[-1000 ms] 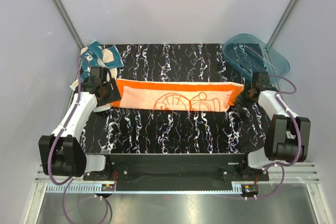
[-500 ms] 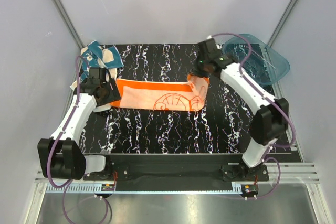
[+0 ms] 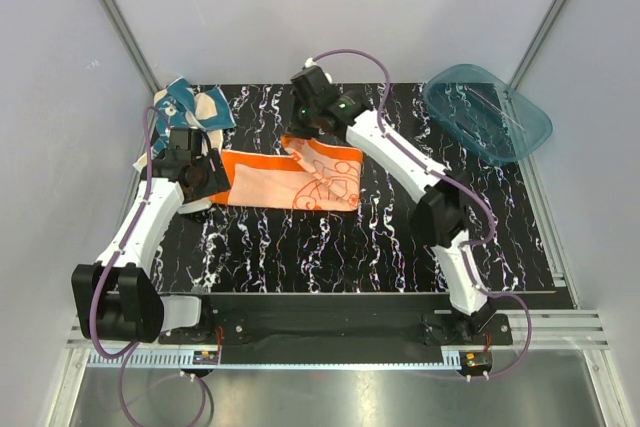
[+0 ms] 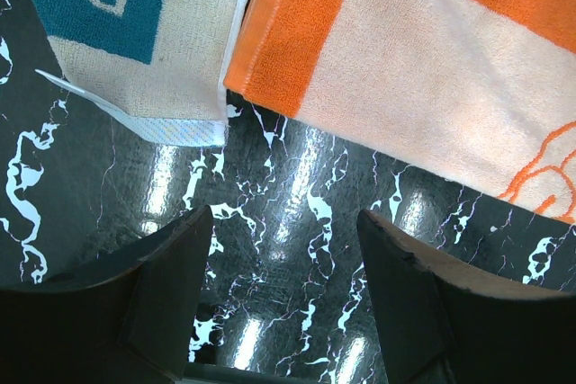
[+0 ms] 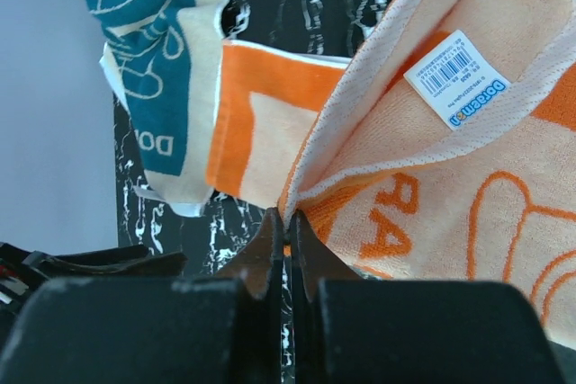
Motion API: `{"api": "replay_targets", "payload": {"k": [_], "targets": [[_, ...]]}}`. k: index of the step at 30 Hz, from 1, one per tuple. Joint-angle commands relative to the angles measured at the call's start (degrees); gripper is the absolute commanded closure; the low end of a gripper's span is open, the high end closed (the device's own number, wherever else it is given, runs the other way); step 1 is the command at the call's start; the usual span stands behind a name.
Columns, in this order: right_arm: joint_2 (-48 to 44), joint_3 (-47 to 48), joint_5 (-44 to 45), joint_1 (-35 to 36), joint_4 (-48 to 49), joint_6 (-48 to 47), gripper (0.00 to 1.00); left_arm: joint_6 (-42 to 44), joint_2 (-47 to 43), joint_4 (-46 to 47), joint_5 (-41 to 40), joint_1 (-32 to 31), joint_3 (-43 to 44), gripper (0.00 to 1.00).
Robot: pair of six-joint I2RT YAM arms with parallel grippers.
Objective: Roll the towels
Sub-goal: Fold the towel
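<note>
The orange towel (image 3: 300, 179) lies across the middle of the black marbled table, its right part folded back over the left. My right gripper (image 3: 303, 133) reaches in from the right, shut on the towel's lifted edge. In the right wrist view the jaws (image 5: 288, 222) pinch that cream-backed edge, and a white label (image 5: 456, 78) shows on the turned-up side. The teal towel (image 3: 190, 105) sits crumpled at the back left corner. My left gripper (image 3: 196, 179) stays low at the orange towel's left end, open and empty. Its fingers (image 4: 171, 285) frame bare table just short of both towels (image 4: 405, 69).
A translucent teal plastic tub (image 3: 490, 112) rests at the back right corner. The right arm stretches diagonally over the table's middle. Grey walls close in on both sides and the back, and the teal towel (image 4: 117, 24) touches the orange one's left end.
My right gripper has carried the orange towel's right end leftwards across the table, folding the towel over itself. The left arm has stayed still and open.
</note>
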Motion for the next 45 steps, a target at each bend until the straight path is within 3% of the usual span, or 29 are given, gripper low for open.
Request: {"api": "replay_targets", "payload": {"k": [1,45], "targets": [[2.8,6.8,-0.8,2.4,-1.1,0.8,1.00,0.2,-1.5,1.6,0.2,-0.1,0.1,0.29],[20.2,6.6,-16.8,10.5,27.5,4.3,1.00,-0.7,-1.8,0.4,-5.3,0.0,0.1,0.28]]}}
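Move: Some 20 cm to the left of the right hand, which already pinches the orange towel's lifted end, lies the towel's left end, about 4 cm nearer the base and 20 cm below. The towel's bend is roughly 15 cm to this hand's right and 4 cm back; the blue towel's middle is some 29 cm left and 8 cm ahead, also down on the table. From the open left hand, the left end lies about 8 cm ahead, 1 cm left and 12 cm below. Carrying the pinched end of the orange towel left over its lower layer, the right hand travels about 16 cm towards the towel's left end, sinking some 9 cm and easing slightly back towards the base. The wrist turns counter-clockwise by nearly 20 degrees and rolls its left side up a little, and the fingers keep their hold. ##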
